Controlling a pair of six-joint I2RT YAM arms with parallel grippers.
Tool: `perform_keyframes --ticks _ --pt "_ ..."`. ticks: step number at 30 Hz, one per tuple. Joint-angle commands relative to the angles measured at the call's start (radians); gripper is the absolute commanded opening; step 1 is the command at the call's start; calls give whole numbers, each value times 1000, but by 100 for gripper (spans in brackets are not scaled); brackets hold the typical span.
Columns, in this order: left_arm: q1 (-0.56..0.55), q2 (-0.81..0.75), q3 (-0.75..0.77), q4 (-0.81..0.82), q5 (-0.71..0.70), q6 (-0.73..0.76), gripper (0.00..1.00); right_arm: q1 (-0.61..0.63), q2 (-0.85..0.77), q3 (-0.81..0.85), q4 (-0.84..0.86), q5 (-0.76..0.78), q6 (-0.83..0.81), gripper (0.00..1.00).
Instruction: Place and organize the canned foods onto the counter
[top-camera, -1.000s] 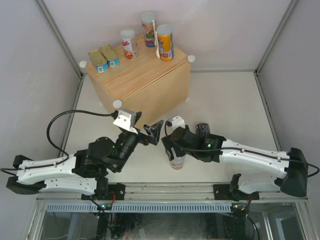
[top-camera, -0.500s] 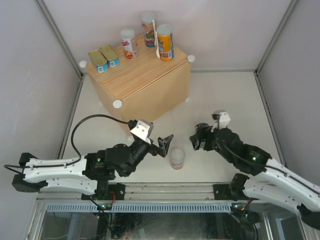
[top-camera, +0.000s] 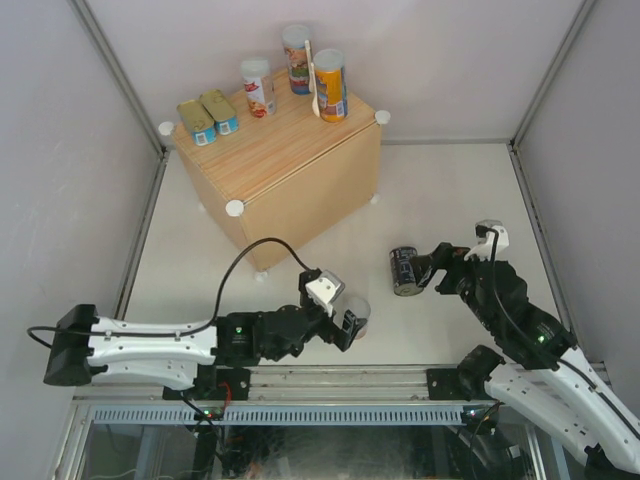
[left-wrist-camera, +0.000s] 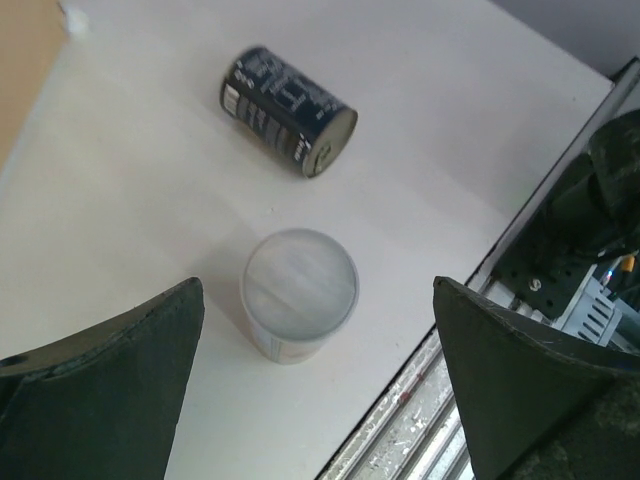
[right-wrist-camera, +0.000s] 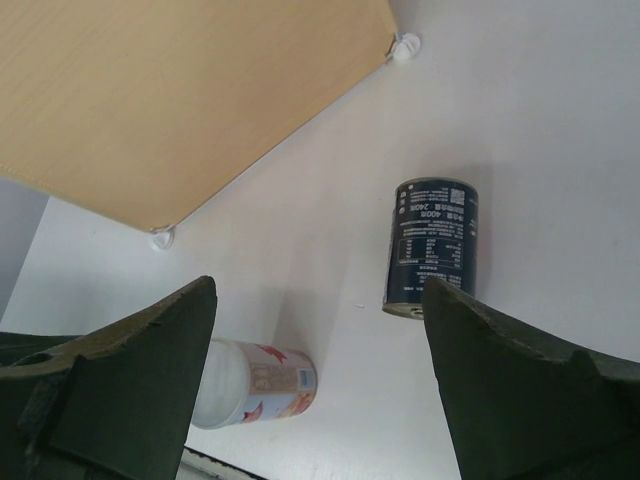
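Note:
Five canned foods stand on the light-wood counter (top-camera: 290, 150): two flat gold-topped tins (top-camera: 207, 117), a red-white can (top-camera: 258, 87), a blue can (top-camera: 296, 60) and an orange can (top-camera: 330, 85). A white-lidded can (top-camera: 358, 310) (left-wrist-camera: 300, 295) (right-wrist-camera: 255, 380) stands upright on the table near the front edge. My left gripper (top-camera: 345, 323) (left-wrist-camera: 315, 295) hangs open right beside it, touching nothing. A dark can (top-camera: 404, 271) (left-wrist-camera: 288, 97) (right-wrist-camera: 430, 245) lies on its side further right. My right gripper (top-camera: 430, 267) (right-wrist-camera: 318, 290) is open just right of it, holding nothing.
A thin pale stick (top-camera: 312, 78) stands among the tall cans on the counter. White knobs (top-camera: 235, 208) mark the counter's corners. The metal rail (top-camera: 340, 380) (left-wrist-camera: 420, 440) runs along the table's front edge, close to the upright can. Grey walls close in the sides.
My right gripper has drawn away to the right from the white-lidded can, ending by the dark can. My left gripper has swung right and down to the white-lidded can and opened wider.

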Motion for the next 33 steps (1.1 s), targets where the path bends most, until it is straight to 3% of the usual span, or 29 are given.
perform_keyframes --ticks 1,5,13,20,25,33 --pt "26 68 -39 156 127 -78 100 -6 -2 13 7 -39 -8 83" --pt "29 156 -51 207 132 -75 100 -6 -6 17 2 -46 -8 82" --pt "41 251 -128 313 -2 -87 100 -6 -26 31 -7 -51 -10 82" --pt "54 320 -137 380 0 -66 100 -4 -31 33 -6 -52 -12 82" --pt "53 275 -183 395 -131 -90 100 -5 -27 33 1 -56 -15 82" --pt "27 229 -219 447 -202 -57 100 -4 6 31 19 -68 -15 82"
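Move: The white-lidded can, standing upright on the table, is about 5 cm ahead of the left hand, 5 cm to its right and some 16 cm below. From the left hand, the navy can lying on its side is roughly 18 cm ahead and 16 cm right, and the counter's near foot about 17 cm ahead and 18 cm left. From the right hand, the white-lidded can is some 15 cm left, 5 cm back and 18 cm down. Towards the white-lidded can the left hand first sinks some 6 to 7 cm, drifting about 3 cm right, then slides level some 3 cm forward. Finally it swings back left about 3 cm, turning roughly 10 degrees counter-clockwise and dipping slightly; the fingers stay wide open, the base-side one coming up close to the can and seeming to nudge it forward. ##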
